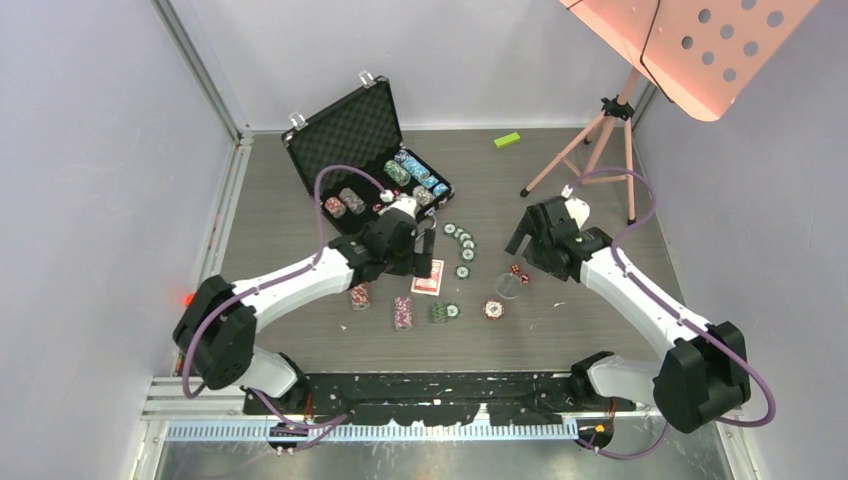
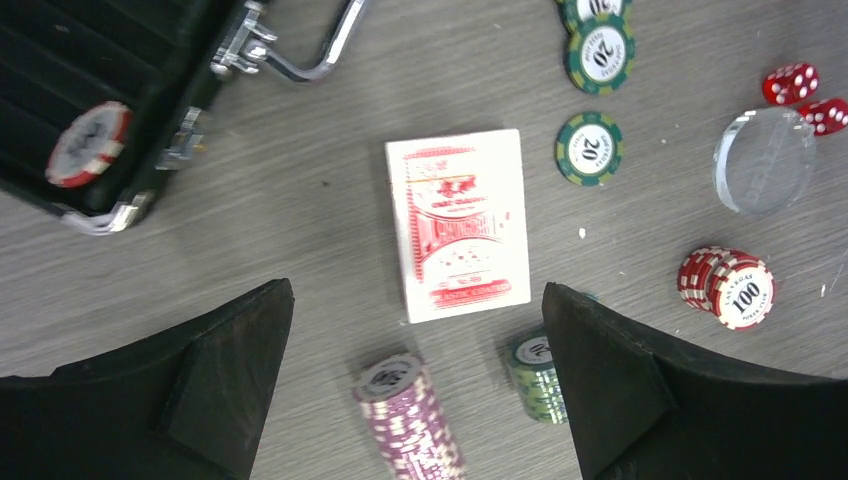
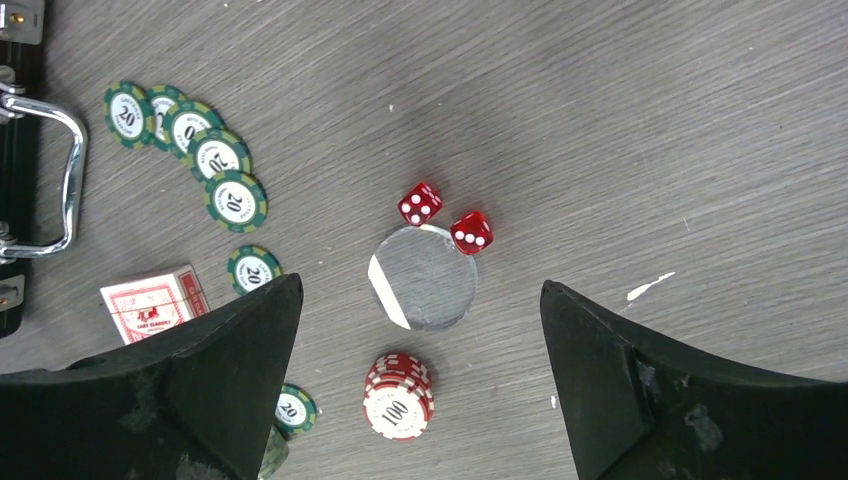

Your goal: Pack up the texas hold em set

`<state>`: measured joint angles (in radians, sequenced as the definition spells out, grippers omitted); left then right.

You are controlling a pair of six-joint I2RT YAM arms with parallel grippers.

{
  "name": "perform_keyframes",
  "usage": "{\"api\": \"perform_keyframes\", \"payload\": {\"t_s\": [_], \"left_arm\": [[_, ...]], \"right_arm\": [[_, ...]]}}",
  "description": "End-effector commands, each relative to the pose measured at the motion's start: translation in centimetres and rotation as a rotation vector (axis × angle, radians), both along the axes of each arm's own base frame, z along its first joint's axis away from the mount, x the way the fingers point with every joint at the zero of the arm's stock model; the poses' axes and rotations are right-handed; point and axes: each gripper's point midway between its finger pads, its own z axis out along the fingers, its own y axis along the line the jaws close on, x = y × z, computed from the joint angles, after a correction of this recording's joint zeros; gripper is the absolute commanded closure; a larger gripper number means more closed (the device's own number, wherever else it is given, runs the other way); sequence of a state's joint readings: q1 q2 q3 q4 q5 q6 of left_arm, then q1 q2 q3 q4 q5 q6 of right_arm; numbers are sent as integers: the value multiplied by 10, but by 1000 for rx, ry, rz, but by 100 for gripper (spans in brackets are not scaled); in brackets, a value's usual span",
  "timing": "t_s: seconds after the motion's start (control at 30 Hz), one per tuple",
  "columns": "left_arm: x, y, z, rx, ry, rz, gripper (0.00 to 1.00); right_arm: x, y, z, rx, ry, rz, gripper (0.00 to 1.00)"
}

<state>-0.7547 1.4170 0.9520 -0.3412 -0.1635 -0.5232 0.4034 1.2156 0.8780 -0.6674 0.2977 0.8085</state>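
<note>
The black briefcase (image 1: 345, 135) lies open at the back with chip stacks in its foam tray. On the table in front lie the red-backed card deck (image 2: 460, 225), a purple chip stack (image 2: 405, 410), a green stack (image 2: 535, 375), a red stack (image 3: 400, 395), loose green chips (image 3: 215, 155), two red dice (image 3: 420, 203) and a clear round disc (image 3: 425, 280). My left gripper (image 2: 416, 290) hangs open above the deck's far edge, holding nothing. My right gripper (image 3: 420, 283) is open and empty above the disc and the red stack.
A small green block (image 1: 507, 140) lies at the back, right of the case. A pink tripod stand (image 1: 600, 140) with a perforated pink board (image 1: 700, 40) stands at the back right. Another chip stack (image 1: 360, 296) sits near the left arm. Walls close the left and right sides.
</note>
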Motion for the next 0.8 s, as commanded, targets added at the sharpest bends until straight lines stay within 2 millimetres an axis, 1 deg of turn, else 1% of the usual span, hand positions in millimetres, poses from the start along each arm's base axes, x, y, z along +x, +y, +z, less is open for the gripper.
{"api": "perform_keyframes", "payload": {"t_s": [0.0,0.1,0.17,0.2,0.3,0.37,0.4,0.53,0.63,0.77], "left_arm": [[9,-36,15,-22,-73,45,0],[8,-51,7,8,-72,26,0],[9,-53,-1,29,-53,35,0],[10,-55,-8,46,-40,35,0],[11,-60,-18,74,-17,14,0],[11,-62,-28,112,-7,4,0],[11,-62,-31,126,-3,2,0],[12,-59,-42,186,5,7,0],[12,-60,-48,202,16,7,1],[10,-58,-56,217,32,12,4]], "right_arm": [[7,1,16,21,-85,21,4],[5,1,19,20,-95,34,3],[3,0,21,21,-103,43,3],[2,2,22,32,-108,54,3],[0,10,28,67,-138,112,3],[-2,12,30,86,-163,122,3],[-2,12,35,95,-186,123,3],[-3,9,40,91,-213,118,3],[-3,7,41,86,-220,116,3],[-3,6,39,81,-214,112,3]]}}
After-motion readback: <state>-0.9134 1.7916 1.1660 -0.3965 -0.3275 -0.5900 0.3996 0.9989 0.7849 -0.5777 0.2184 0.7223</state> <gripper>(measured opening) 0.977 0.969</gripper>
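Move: About 3 cm to the right of the left hand, 1 cm ahead and some 10 cm below it lies the red-and-white card box. At the same table height, from that hand: the purple chip stack about 8 cm back and 3 cm left, the green chip stack 8 cm back and 6 cm right, a lone green chip 2 cm ahead and 11 cm right. From the right hand the card box is roughly 21 cm left, 2 cm back and 11 cm below. Swinging right about 6 cm while starting to sink, the left hand then drops nearly straight down towards the card box, some 6 cm lower in all, its left side rolling up about 10 degrees. The fingers stay wide open, short of the box. The right hand, still open and empty, lifts about 3 cm and tips its fingers up. ##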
